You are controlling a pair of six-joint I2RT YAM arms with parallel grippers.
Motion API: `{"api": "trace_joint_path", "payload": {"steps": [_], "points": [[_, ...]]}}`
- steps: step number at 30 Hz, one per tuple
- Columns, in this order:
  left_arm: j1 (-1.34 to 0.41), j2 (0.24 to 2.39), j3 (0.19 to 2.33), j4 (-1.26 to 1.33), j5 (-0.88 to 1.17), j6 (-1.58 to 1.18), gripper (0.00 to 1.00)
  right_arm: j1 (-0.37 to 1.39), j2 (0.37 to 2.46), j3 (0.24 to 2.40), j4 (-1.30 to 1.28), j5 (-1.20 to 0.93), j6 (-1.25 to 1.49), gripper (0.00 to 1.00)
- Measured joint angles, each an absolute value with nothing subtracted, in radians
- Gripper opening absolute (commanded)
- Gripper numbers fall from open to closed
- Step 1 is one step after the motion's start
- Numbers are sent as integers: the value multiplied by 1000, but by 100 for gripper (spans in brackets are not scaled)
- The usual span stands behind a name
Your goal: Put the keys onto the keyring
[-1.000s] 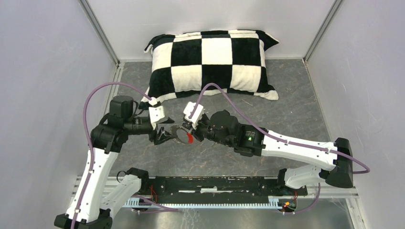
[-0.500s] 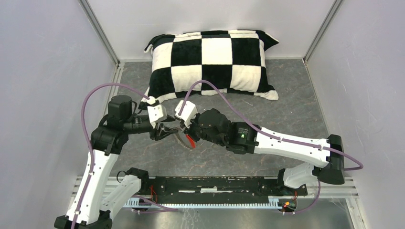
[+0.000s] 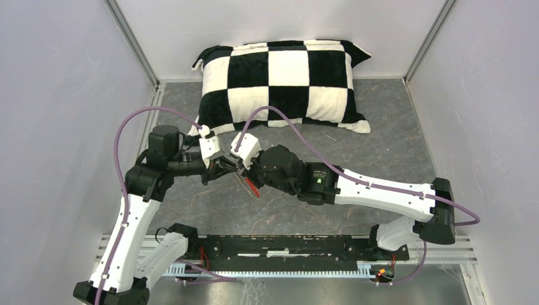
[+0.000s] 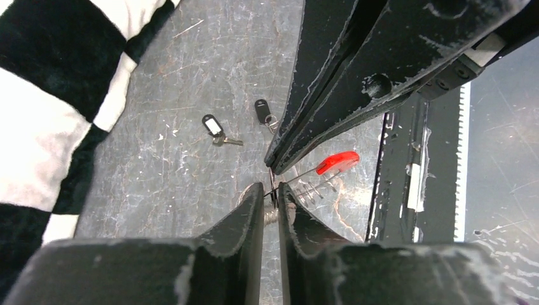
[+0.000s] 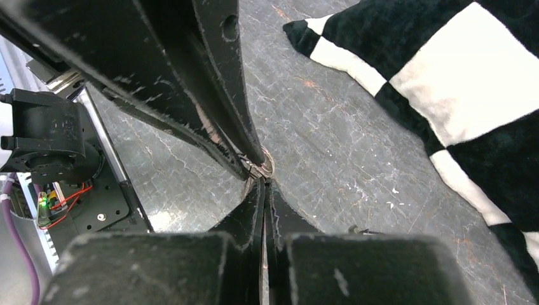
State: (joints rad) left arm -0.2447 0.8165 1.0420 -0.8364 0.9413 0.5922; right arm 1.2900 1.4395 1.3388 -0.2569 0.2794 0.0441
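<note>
The keyring (image 3: 248, 184), a silvery coil with a red sleeve (image 4: 337, 162), hangs above the floor between both grippers. My right gripper (image 3: 244, 172) is shut on it; in the right wrist view a thin metal edge of the keyring (image 5: 266, 168) shows at its closed tips (image 5: 262, 181). My left gripper (image 4: 272, 189) faces it tip to tip, jaws drawn in to a narrow slit with the coil pinched between them. The two keys, black-headed, lie on the floor below, one (image 4: 214, 127) to the left of the other (image 4: 262, 111). The arms hide them in the top view.
A black-and-white checked pillow (image 3: 286, 76) lies at the back of the grey floor. A black rail (image 3: 286, 244) runs along the near edge between the arm bases. White walls close in both sides.
The right arm carried the keyring left toward the left gripper, and the ring turned edge-on. The left jaws narrowed from wide open to a slit round the coil.
</note>
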Motion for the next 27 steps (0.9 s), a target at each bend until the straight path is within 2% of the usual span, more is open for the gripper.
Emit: {"api": "trace_joint_path", "payload": {"steps": [3, 10, 19, 27], "points": [[-245, 822, 1042, -835, 940, 593, 2, 1290, 1439, 1339, -257, 281, 47, 0], [-245, 820, 1039, -836, 947, 594, 2, 1293, 1415, 1304, -230, 258, 48, 1], [-248, 810, 1039, -833, 1021, 585, 2, 1302, 1216, 1130, -87, 172, 46, 34], [-248, 762, 1039, -670, 1162, 381, 2, 1298, 1066, 1047, 28, 155, 17, 36]]}}
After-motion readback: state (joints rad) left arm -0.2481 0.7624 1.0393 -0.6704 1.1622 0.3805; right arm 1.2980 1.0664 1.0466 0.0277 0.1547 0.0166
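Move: The keyring hangs between the two gripper tips, its upper end between the left fingers and the shut right ones. Its middle is about 4 cm back, 2 cm right and 4 cm below the left hand, and some 4 cm back, 1 cm right and 4 cm below the right. On the table, roughly 22 cm below both hands, the white-tag key lies about 12 cm right and 1 cm forward of either hand, the black-tag key about 17 cm right and 5 cm back. Close the left gripper the rest of the way to pinch the keyring's upper end, while the right still holds it. Then open the right fingers about a third and take them up, right and back, some 10 cm clear of the keyring, tipping them upward about 20 degrees. Lift the left hand about 5 cm, drawing it back and a little right with the keyring kept in its grip. ##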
